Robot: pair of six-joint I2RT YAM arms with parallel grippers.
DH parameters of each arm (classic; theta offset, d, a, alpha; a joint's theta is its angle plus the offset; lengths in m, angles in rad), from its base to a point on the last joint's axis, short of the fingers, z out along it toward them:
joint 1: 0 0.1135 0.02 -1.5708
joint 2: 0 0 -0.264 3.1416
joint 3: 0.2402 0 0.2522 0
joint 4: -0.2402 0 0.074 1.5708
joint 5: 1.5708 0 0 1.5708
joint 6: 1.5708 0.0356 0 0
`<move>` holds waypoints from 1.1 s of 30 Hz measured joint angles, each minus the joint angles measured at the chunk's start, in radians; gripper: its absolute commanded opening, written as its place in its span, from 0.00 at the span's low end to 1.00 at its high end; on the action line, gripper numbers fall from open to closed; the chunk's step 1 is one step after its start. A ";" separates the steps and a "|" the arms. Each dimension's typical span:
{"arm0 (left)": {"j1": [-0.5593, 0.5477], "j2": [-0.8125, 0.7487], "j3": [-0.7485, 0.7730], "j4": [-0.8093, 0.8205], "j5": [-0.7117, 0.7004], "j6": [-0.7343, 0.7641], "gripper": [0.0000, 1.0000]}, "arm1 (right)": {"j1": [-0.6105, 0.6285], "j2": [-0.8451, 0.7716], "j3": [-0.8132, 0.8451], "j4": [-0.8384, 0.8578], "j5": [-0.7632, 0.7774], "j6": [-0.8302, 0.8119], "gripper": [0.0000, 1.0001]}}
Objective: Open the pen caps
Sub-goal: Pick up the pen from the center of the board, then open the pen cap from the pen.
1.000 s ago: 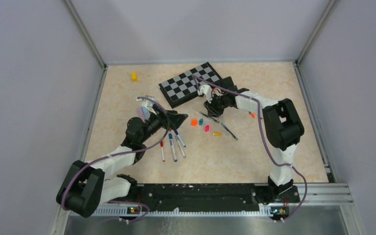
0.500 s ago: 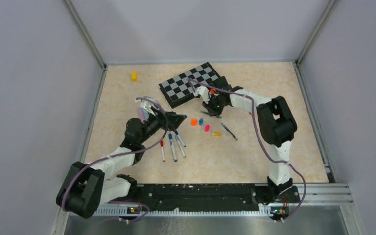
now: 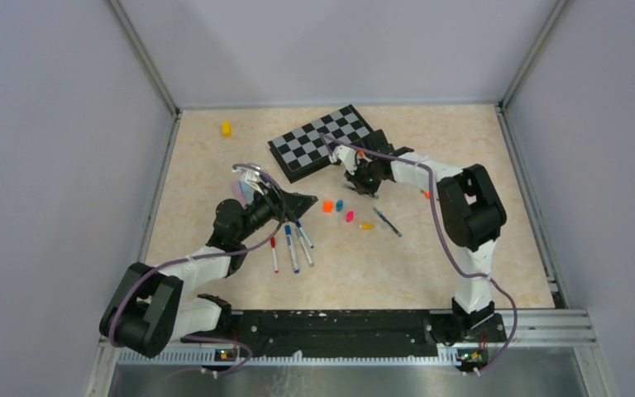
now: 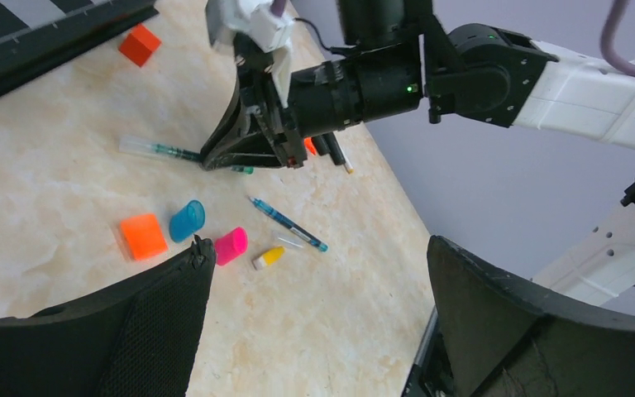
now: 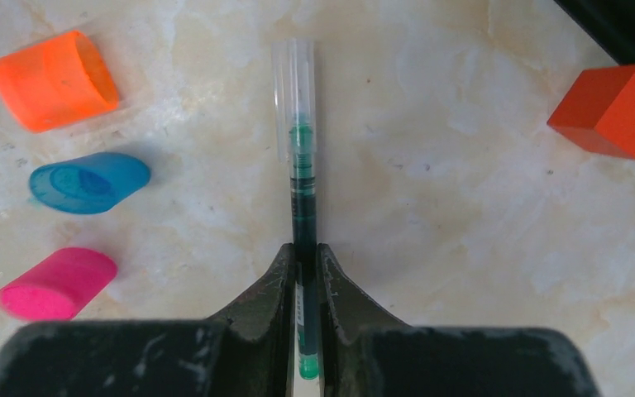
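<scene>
My right gripper point(image 5: 304, 248) is shut on a thin green pen point(image 5: 302, 190) that lies on the table, its clear cap point(image 5: 293, 91) pointing away from the fingers. Left of it lie an orange cap point(image 5: 54, 80), a blue cap point(image 5: 89, 182) and a pink cap point(image 5: 56, 283). The left wrist view also shows a yellow cap point(image 4: 269, 257) and a blue pen point(image 4: 288, 224). My left gripper point(image 4: 318, 248) hangs open above the table with nothing in it, its left finger well away from the pink cap point(image 4: 231, 245). Four capped markers point(image 3: 293, 244) lie beside the left arm.
The black-and-grey chessboard point(image 3: 322, 141) lies just behind the right gripper point(image 3: 362, 187). An orange block point(image 5: 618, 110) sits right of the green pen, near the board's edge. A yellow block point(image 3: 226, 128) stands at the back left. Grey walls close in the table on three sides.
The right gripper has closed on the green pen after shifting a little toward the chessboard. The left arm has edged slightly to the right, jaws still wide.
</scene>
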 measured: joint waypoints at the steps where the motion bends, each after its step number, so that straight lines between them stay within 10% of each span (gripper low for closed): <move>1: 0.000 0.018 -0.001 0.011 0.007 -0.017 0.99 | -0.004 -0.015 -0.016 0.004 -0.008 0.010 0.00; 19: -0.090 0.308 0.168 0.156 0.009 -0.218 0.98 | -0.122 -0.512 -0.393 0.251 -0.529 0.302 0.00; 33: -0.178 0.326 0.287 0.029 -0.191 -0.136 0.64 | -0.122 -0.521 -0.425 0.327 -0.672 0.407 0.00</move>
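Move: The right gripper already has the green pen pinched on the table; its clear cap's middle lies about 5 cm left and 2 cm farther out, at pad height. Its destination, the left gripper's open fingers, is some 12 cm back, 13 cm left and 17 cm up. From the right hand the red cube is 11 cm ahead and 2 cm left, the blue cap 4 cm back and 7 cm left. From the left hand the clear cap is about 14 cm ahead, 8 cm right, 17 cm below. Keeping its pinch on the green pen, the right hand lifts it about 14 cm and draws back some 10 cm, rolling about 40 degrees so the fingers swing from pointing down towards pointing left and the clear cap tips up towards the left gripper. The left hand dips 2–3 cm, then rises while reaching right about 7 cm and forward 5 cm to bring its fingers around the cap, and partly closes them. ##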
